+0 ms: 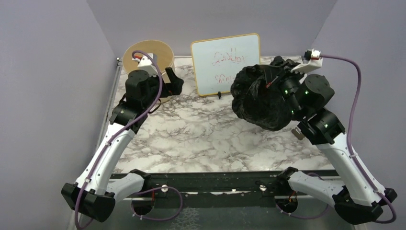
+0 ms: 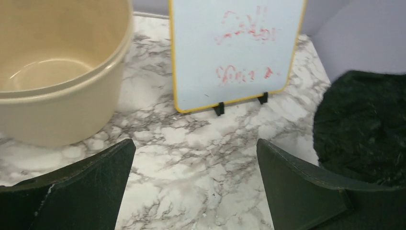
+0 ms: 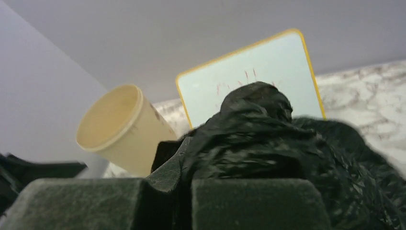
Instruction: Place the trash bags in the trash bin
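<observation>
The black crinkly trash bag (image 1: 258,100) bulges at the right of the marble table, beside the whiteboard. My right gripper (image 1: 273,80) is shut on a fold of it near its top; in the right wrist view the plastic (image 3: 268,139) is pinched between the closed fingers of the gripper (image 3: 184,158). The cream trash bin (image 1: 131,50) stands upright at the back left, and its inside (image 2: 43,72) looks bare. My left gripper (image 1: 174,82) hovers just right of the bin, open, with only marble between its fingers (image 2: 95,182). The bag's edge (image 2: 364,124) shows at the far right of the left wrist view.
A white whiteboard (image 1: 226,63) with red scribbles and a yellow frame stands on small black feet between the bin and the bag. Lilac walls close in the table on the left, back and right. A metal rail (image 1: 112,103) runs along the left edge.
</observation>
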`<state>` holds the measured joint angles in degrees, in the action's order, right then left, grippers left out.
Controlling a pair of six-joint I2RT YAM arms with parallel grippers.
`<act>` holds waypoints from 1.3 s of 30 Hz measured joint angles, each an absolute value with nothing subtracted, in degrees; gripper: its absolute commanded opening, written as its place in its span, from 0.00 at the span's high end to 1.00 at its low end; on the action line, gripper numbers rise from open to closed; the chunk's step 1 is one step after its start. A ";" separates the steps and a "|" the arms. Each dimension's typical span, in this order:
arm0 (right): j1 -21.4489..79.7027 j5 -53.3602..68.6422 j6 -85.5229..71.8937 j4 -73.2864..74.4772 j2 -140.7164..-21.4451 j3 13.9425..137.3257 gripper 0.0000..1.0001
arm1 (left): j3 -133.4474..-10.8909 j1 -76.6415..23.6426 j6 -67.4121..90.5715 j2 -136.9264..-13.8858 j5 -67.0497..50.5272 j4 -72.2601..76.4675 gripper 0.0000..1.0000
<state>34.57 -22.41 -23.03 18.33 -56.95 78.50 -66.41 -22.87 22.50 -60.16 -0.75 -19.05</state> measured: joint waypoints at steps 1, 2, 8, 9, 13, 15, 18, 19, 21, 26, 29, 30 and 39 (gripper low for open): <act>34.57 -22.46 -23.07 18.00 -55.75 76.44 0.98 | -66.78 -21.12 23.46 -60.49 -0.38 -20.05 0.01; 34.57 -22.37 -23.09 17.76 -54.52 74.11 0.97 | -67.07 -19.84 24.23 -60.66 0.08 -20.82 0.01; 34.57 -18.96 -22.41 19.51 -52.93 66.96 0.97 | -72.01 -14.48 26.35 -62.06 6.63 -25.06 0.01; 34.57 -18.61 -22.31 20.18 -53.60 67.88 0.97 | -73.21 -13.78 26.52 -62.52 8.14 -25.43 0.01; 34.57 -17.61 -21.76 20.75 -54.26 70.17 0.97 | -76.60 -8.80 26.83 -64.93 11.81 -26.26 0.01; 34.57 -17.12 -21.74 20.82 -53.39 70.06 0.97 | -77.03 -5.06 27.07 -66.41 12.62 -26.35 0.01; 34.57 -16.51 -21.76 20.80 -52.03 70.06 0.97 | -77.12 1.74 27.59 -69.49 11.75 -26.46 0.01; 34.57 -16.34 -21.76 20.80 -51.68 70.06 0.97 | -77.12 3.55 27.75 -70.57 11.35 -26.48 0.01; 34.57 -15.94 -21.78 20.80 -51.22 70.08 0.97 | -77.41 7.07 27.92 -73.32 10.13 -26.57 0.01; 34.57 -15.33 -21.54 20.80 -51.05 70.08 0.97 | -81.08 10.83 27.92 -81.19 5.39 -27.86 0.03; 34.57 -15.33 -21.39 20.75 -51.05 70.08 0.97 | -83.02 11.57 27.33 -83.48 3.97 -28.91 0.10; 34.57 -15.31 -21.37 20.71 -51.05 70.08 0.97 | -84.31 11.86 26.89 -84.47 3.33 -29.34 0.13; 34.57 -13.54 -20.67 20.73 -52.42 70.08 0.99 | -87.92 12.75 21.06 -90.26 -2.98 -29.76 0.32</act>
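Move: The left hand, empty and wide open, has the trash bin's middle about 17 cm ahead, 14 cm to its left and 20 cm below. The whiteboard stands some 19 cm ahead of the same hand, 25 cm to its right and 20 cm lower. From the right hand, which already holds the trash bag, the bin lies roughly 19 cm ahead, 57 cm to the left and 31 cm below. Left hand sweeps about 24 cm left and forward to the bin's left rim; right lowers the bag 5 cm. ##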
